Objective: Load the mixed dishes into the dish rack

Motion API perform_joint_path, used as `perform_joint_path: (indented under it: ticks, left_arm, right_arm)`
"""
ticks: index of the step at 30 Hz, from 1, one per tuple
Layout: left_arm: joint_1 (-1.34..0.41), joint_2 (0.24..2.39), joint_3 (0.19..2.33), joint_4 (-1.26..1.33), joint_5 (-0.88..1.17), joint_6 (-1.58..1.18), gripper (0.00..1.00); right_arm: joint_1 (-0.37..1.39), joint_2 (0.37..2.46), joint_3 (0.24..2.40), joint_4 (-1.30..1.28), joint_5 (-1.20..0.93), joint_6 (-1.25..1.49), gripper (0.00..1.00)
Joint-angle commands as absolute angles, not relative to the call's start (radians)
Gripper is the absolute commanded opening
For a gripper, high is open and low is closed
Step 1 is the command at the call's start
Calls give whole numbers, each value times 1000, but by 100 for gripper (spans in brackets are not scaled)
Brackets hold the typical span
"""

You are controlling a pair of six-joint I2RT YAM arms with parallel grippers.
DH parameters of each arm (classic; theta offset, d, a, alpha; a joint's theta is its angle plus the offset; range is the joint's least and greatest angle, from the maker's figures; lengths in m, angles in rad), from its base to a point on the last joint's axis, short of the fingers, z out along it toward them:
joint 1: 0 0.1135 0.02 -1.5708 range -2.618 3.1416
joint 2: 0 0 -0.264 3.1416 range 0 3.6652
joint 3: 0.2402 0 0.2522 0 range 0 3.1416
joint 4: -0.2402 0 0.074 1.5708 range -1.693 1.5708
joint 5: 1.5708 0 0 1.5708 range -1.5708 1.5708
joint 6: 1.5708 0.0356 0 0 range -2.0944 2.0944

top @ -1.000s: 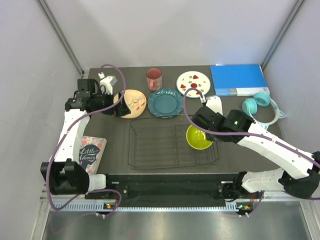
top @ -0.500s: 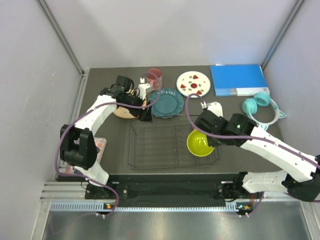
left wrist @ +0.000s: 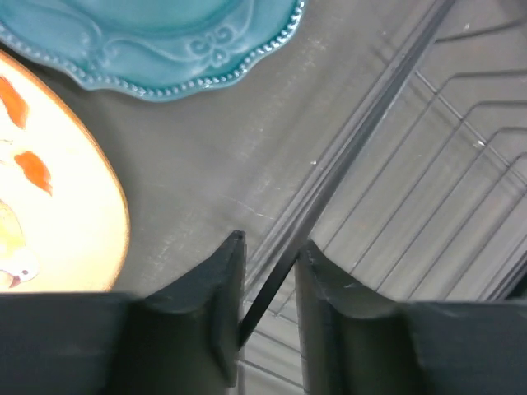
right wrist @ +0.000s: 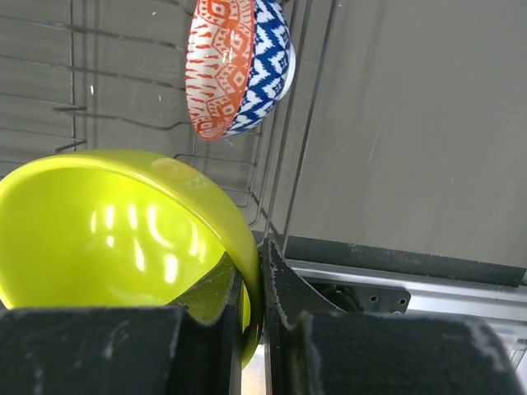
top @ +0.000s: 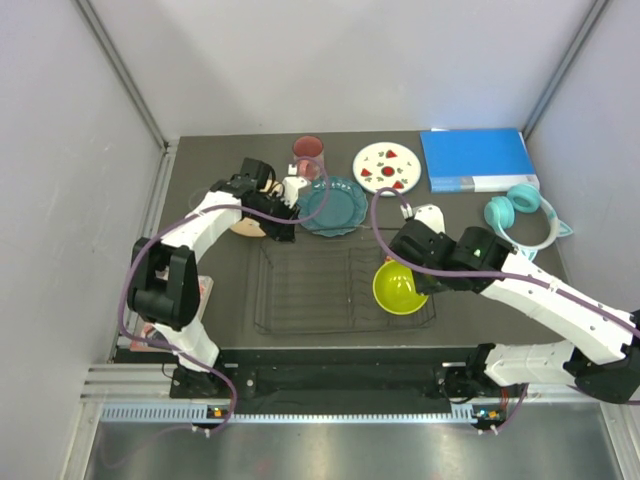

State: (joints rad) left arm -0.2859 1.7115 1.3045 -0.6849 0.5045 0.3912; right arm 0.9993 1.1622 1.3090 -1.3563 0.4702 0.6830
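My left gripper [top: 283, 228] is at the far-left corner of the black wire dish rack [top: 300, 300], shut on its rim wire [left wrist: 362, 123], which crosses between the fingertips [left wrist: 270, 247]. The cream-yellow floral plate [left wrist: 58, 197] and the teal scalloped plate [top: 335, 205] lie just beyond it. My right gripper [right wrist: 251, 271] is shut on the rim of the lime-green bowl [top: 400, 288], tilted over the rack's right end. An orange-and-blue patterned bowl [right wrist: 235, 66] stands on edge in the rack. The pink-red mug [top: 308, 157] and the white plate with red marks [top: 386, 168] sit at the back.
A blue binder [top: 478, 158] lies at the back right, with teal headphones [top: 525, 215] in front of it. A book [top: 203, 290] lies left of the rack, mostly under my left arm. The table's near edge runs just below the rack.
My left arm swung right from the cream plate to the rack's far-left corner and its jaws closed on the rim wire. The right gripper carried the green bowl slightly nearer and lower.
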Motion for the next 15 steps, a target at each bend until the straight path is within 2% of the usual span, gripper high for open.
perform_joint_path:
  ticks: [1, 4, 10, 15]
  left_arm:
    - [-287, 1732, 1310, -676, 398, 428, 24]
    - [-278, 1724, 1295, -678, 382, 425, 14]
    - [-247, 1657, 1230, -663, 367, 423, 14]
    - [-241, 1617, 1198, -689, 388, 459, 22]
  right_arm:
    - [999, 1134, 1318, -1448, 474, 684, 0]
    - [997, 1144, 1310, -1448, 483, 678, 0]
    - [985, 1187, 1318, -1447, 554, 623, 0]
    - [893, 1247, 1385, -1439, 717, 554, 0]
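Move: The dish rack's far rim, near its left corner, already runs between the left fingertips. From that hand the teal plate lies about 6 cm ahead and 9 right, the cream plate 6 ahead and 5 left, both some 6 cm lower. The right hand, holding the green bowl, has the rack's right-hand slots about 5 cm ahead, 5 left and 14 below; the patterned bowls stand roughly 11 ahead, 4 left, 12 below. Left fingers pinch the rack's far rim and tug 2 cm left; right eases its green bowl forward 2 cm. ##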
